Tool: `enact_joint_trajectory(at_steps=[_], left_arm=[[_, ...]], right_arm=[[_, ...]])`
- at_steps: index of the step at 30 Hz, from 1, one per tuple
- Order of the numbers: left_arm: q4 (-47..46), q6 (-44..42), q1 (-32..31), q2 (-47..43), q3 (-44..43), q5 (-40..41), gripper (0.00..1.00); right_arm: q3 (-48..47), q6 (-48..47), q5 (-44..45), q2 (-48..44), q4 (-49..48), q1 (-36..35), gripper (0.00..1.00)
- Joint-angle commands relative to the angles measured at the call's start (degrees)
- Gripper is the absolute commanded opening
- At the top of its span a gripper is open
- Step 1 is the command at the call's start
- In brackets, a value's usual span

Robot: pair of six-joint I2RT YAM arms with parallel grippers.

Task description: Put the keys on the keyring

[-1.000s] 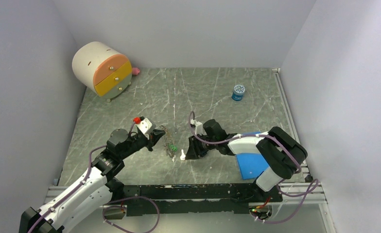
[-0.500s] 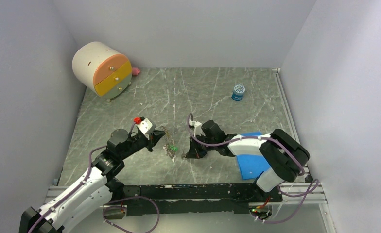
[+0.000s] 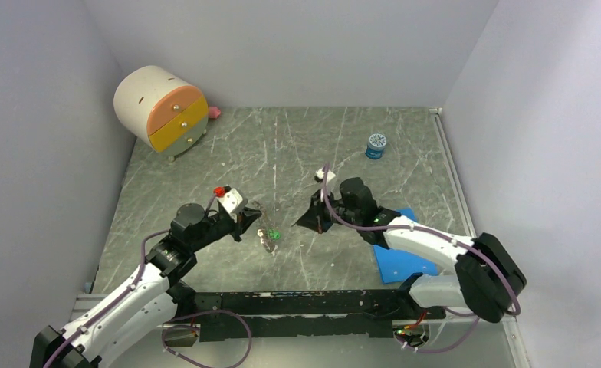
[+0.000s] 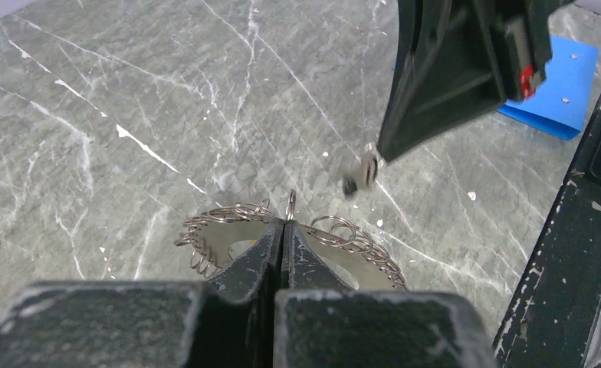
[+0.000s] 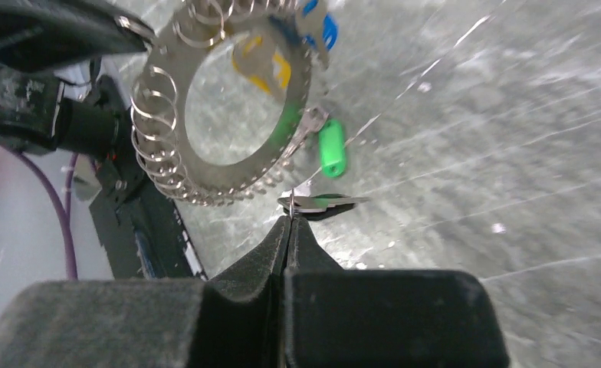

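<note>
My left gripper (image 4: 284,224) is shut on the rim of the keyring (image 4: 359,244), a flat silvery hoop edged with many small wire loops, held well above the table (image 3: 336,146). In the right wrist view the keyring (image 5: 159,146) carries a green key (image 5: 332,147), a yellow key (image 5: 270,70) and a blue key (image 5: 324,29). My right gripper (image 5: 288,218) is shut on the small loop of another key (image 5: 330,202), held off the table a little to the right of the hoop. From above, the left gripper (image 3: 248,220) and right gripper (image 3: 314,225) face each other across the keyring (image 3: 267,236).
A round white cabinet (image 3: 162,107) with orange and yellow drawers stands at the back left, a pink bit (image 3: 215,112) beside it. A small blue jar (image 3: 376,146) sits at the back right. A blue sheet (image 3: 405,259) lies under the right arm. A black rail (image 3: 297,303) runs along the near edge.
My right gripper has shut on a key and drawn back up and toward the back of the table; its elbow has swung right. The left gripper has kept hold of the keyring.
</note>
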State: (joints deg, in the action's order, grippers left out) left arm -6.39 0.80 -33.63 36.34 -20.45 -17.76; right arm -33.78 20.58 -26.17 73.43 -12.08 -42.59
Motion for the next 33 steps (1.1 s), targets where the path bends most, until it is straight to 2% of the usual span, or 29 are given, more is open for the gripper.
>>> enact_joint_trajectory(at_steps=[1, 4, 8, 13, 17, 25, 33], left_arm=[[-2.2, -2.6, 0.0, 1.3, -3.5, -3.2, 0.03], [-1.5, -3.5, -0.1, 2.6, -4.4, -3.7, 0.03], [-1.3, -5.2, 0.0, 4.3, -4.9, -5.0, 0.03], [-3.2, -5.8, -0.1, 7.0, -5.4, -7.9, 0.03], [-6.7, -6.1, -0.1, 8.4, -4.6, -10.4, 0.03], [-10.4, -7.2, -0.2, 7.2, -2.4, -12.0, 0.03], [-10.7, -6.6, -0.2, 8.8, -1.7, -14.5, 0.03]], right_arm=[[-1.8, -3.1, 3.4, -5.6, 0.5, 2.3, 0.0], [-2.9, -6.6, 7.0, -8.6, 1.6, 3.3, 0.0], [-3.7, -9.8, 6.8, -11.0, 2.2, 5.2, 0.0], [-7.5, -11.8, -2.3, -10.3, 7.0, 7.5, 0.0], [-6.4, -11.5, -6.7, -11.4, 2.9, 7.5, 0.0], [-9.0, -14.7, -13.8, -8.3, 3.8, 6.2, 0.0], [-11.0, -19.7, -11.3, -6.4, 4.9, 1.8, 0.0]])
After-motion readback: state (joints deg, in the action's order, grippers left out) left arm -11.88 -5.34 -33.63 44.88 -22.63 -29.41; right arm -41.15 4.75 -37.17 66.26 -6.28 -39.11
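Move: The right hand already holds the two keys by their ring; the keyring's small loop in the left fingertips lies about 10 cm to its left, 1 cm ahead and 6 cm higher. The big keyring's middle hangs about 8 cm to its left, 1 cm back, level in height, and the green tag about 6 cm left, level fore and aft, 6 cm lower. From the left hand, the keys are some 9 cm to the right, 1 cm back and 8 cm lower. Keeping its pinch on the key ring, the right hand rises about 8 cm, at first swinging some 4 cm forward and to its right, then coming back and left towards the small loop, while its fingers tip up some 15 degrees and at the end turn counter-clockwise. The left hand, still gripping the keyring by that loop, dips slightly and comes back up as it moves about 3 cm right towards the keys and turns clockwise. ##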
